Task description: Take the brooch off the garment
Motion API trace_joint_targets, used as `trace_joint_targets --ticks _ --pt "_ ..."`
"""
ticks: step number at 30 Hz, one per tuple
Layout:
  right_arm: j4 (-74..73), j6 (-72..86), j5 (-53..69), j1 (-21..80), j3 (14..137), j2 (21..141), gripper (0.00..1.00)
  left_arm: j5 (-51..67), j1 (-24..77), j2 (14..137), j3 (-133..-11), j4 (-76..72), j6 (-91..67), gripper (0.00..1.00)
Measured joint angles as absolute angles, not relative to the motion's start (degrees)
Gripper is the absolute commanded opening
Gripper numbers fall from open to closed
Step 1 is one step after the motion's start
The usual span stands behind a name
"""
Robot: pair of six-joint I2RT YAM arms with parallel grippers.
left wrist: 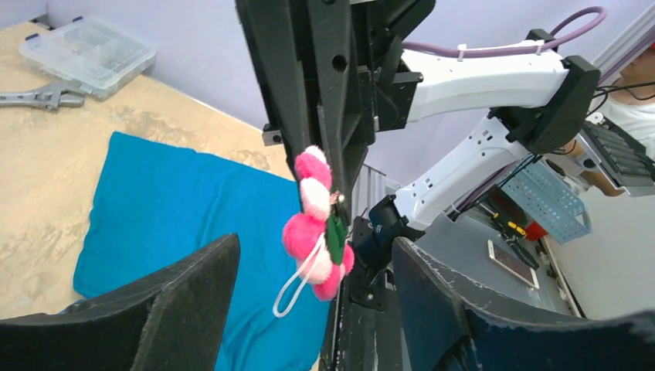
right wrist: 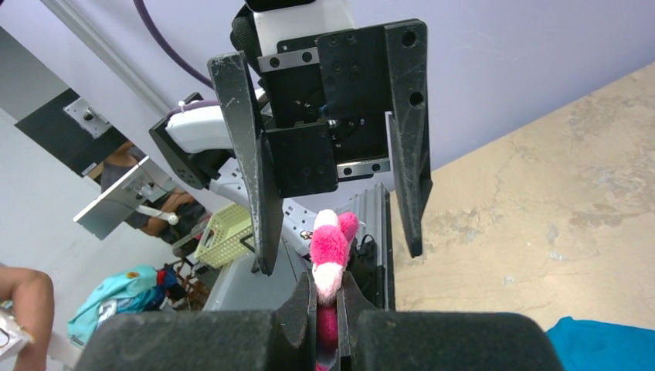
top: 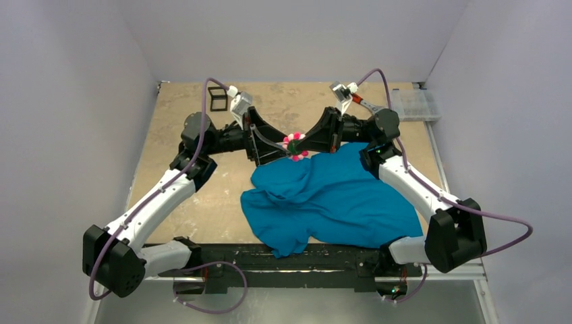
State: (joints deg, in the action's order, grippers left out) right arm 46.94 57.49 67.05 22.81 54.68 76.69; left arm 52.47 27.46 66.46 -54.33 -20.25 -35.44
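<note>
The brooch [top: 295,146], a fluffy pink and white flower with a green back and a white loop, is held in the air above the table's middle. My right gripper [top: 301,144] is shut on it; in the right wrist view its jaws [right wrist: 327,292] pinch the brooch [right wrist: 329,247] edge-on. My left gripper [top: 283,144] is open and faces it, fingers [left wrist: 185,286] wide on either side of the brooch [left wrist: 309,232] without touching. The teal garment [top: 337,196] lies crumpled on the table below and in front, and shows in the left wrist view [left wrist: 170,201].
A clear plastic box [top: 418,104] sits at the far right corner, with a wrench [top: 361,102] beside it. A small black frame [top: 218,98] stands at the far left. The tan table top [top: 175,142] has walls on three sides.
</note>
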Motion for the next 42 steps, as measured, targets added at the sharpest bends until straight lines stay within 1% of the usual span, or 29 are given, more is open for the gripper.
trace_joint_targets --ticks 2,3,15,33,42 --pt "47.4 58.13 67.0 22.81 54.68 76.79 0.0 52.49 27.68 66.54 -54.33 -22.06 -37.01 0.59" --pt "47.46 58.33 67.0 22.79 54.68 76.86 0.0 52.45 27.92 66.59 -54.33 -22.83 -37.54 0.57" --pt "47.59 58.89 66.72 22.79 54.65 76.88 0.0 51.64 29.1 67.75 -54.33 -26.3 -41.41 0.42" --pt "46.74 57.04 66.52 22.81 54.63 76.86 0.0 49.5 29.71 68.31 -54.33 -25.82 -42.04 0.26" --pt "46.72 56.53 66.26 22.81 54.52 76.86 0.0 48.86 29.71 68.36 -54.33 -25.43 -42.46 0.25"
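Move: The brooch, already pinched in the right fingers, stands about 3 cm to the right of the left hand point and some 1 cm above it, between the open left fingers' tips. The right fingertips come in against them, roughly 5 cm to the left hand's right. Far below, the garment's middle lies about 34 cm down, 14 cm right and 4 cm ahead. From the right hand the brooch sits at its tips, about 2 cm to the left. The left hand eases about 1.5 cm to the right, onto the brooch, rising some 1.5 cm at first and then settling back half a centimetre, its wrist turning only about 5 degrees, while its fingers close from three-quarters open to about a quarter, one in front of the brooch and one behind, until they seem to pinch it. The right hand stays in place, fingers shut, keeping its hold on the brooch high above the garment. ##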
